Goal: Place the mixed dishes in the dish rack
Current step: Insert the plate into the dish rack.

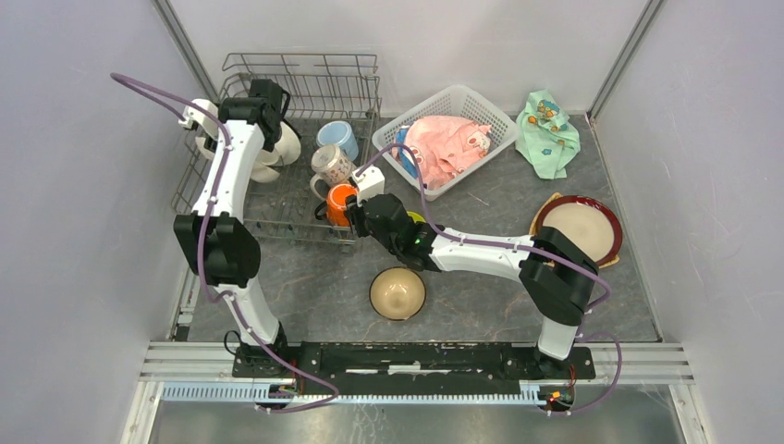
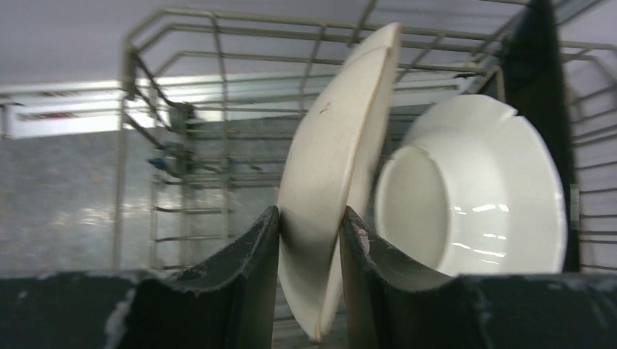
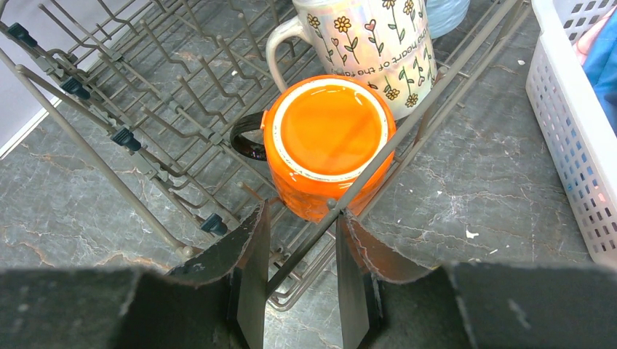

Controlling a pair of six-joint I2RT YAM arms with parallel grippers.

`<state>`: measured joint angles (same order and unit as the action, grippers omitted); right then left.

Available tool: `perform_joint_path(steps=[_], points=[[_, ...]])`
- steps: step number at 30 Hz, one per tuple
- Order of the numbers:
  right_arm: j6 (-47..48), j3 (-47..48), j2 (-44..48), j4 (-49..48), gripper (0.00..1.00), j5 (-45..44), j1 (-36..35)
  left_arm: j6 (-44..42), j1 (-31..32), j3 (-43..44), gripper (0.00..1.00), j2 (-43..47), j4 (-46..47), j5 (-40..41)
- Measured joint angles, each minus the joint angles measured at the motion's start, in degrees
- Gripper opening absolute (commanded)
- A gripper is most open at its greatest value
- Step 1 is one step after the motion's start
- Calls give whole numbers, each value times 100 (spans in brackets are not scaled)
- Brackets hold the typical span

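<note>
In the left wrist view a cream plate [image 2: 327, 145] stands on edge inside the dish rack [image 1: 300, 57], between the fingers of my left gripper [image 2: 311, 218]. The jaws are slightly apart and the plate is blurred. A white plate [image 2: 473, 196] stands just behind it. My right gripper [image 3: 300, 218] is open and straddles the rack's rim wire [image 3: 364, 174] with nothing held. The orange mug [image 3: 327, 138] sits upside down in the rack just beyond it, beside the white patterned mug [image 3: 371, 43] and the light-blue mug [image 1: 339, 139].
A tan bowl [image 1: 398, 293] sits on the table near the front. A lime-green bowl [image 1: 416, 219] peeks out under the right arm. A red-rimmed plate [image 1: 581, 229] lies at the right. A white lattice basket [image 1: 481, 106] holds a pink cloth [image 1: 448, 143], with a mint-green cloth [image 1: 547, 134] beside it.
</note>
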<state>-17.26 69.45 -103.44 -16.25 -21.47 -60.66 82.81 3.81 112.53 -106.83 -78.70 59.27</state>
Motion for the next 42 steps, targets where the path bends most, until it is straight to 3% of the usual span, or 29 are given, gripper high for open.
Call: perform_joint_path(steps=[5,10,17,20,22,26,29,33,37,42], points=[[20,0,0,-15,1,13,0,-118,17,-485,44,271,1283,-262],[48,0,2,-22,1,17,-11,-374,17,-1036,55,621,2234,-424],[61,-2,2,-20,1,17,-11,-1952,17,-1196,57,734,3390,-748],[63,-9,7,-24,1,20,-11,-2747,17,-1185,58,791,3633,-835],[63,-31,15,-50,1,22,-11,-3244,17,-1270,67,938,3812,-835],[59,-146,42,-234,2,37,-11,-3991,2,-1928,79,1707,4205,-879],[61,-157,46,-262,3,37,-11,-4411,-107,-2505,80,2417,4524,-1027],[61,-157,52,-256,3,44,-11,-4575,-710,-2695,79,2741,4579,-1530],[59,-157,52,-256,3,46,-11,-4581,-1386,-2688,78,2505,4446,-2046],[59,-160,52,-256,3,48,-11,-4586,-1539,-2702,80,1998,4249,-2533]])
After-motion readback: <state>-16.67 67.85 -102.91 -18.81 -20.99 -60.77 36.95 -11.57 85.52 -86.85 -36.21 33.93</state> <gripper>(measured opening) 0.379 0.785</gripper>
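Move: The left fingers are still round the upper rim of the cream plate, which stands on edge in the rack, its middle roughly 8 cm below the left hand and about level with it fore and aft. The white plate leans about 7 cm ahead and 7 cm right of that hand, 8 cm down; the dark square plate is some 4 cm beyond it. From the right hand, the cream plate lies about 24 cm left and 9 cm ahead, near its height. Open the left gripper wide around the cream plate while carrying the hand about 6 cm forward towards the white plate. Then lift away and draw back, turning roughly 25 degrees clockwise, swing left towards the rack's left side, and sink about 7 cm so the fingers end spread beside the plate. Keep the right fingers on the rack's near right rim. ##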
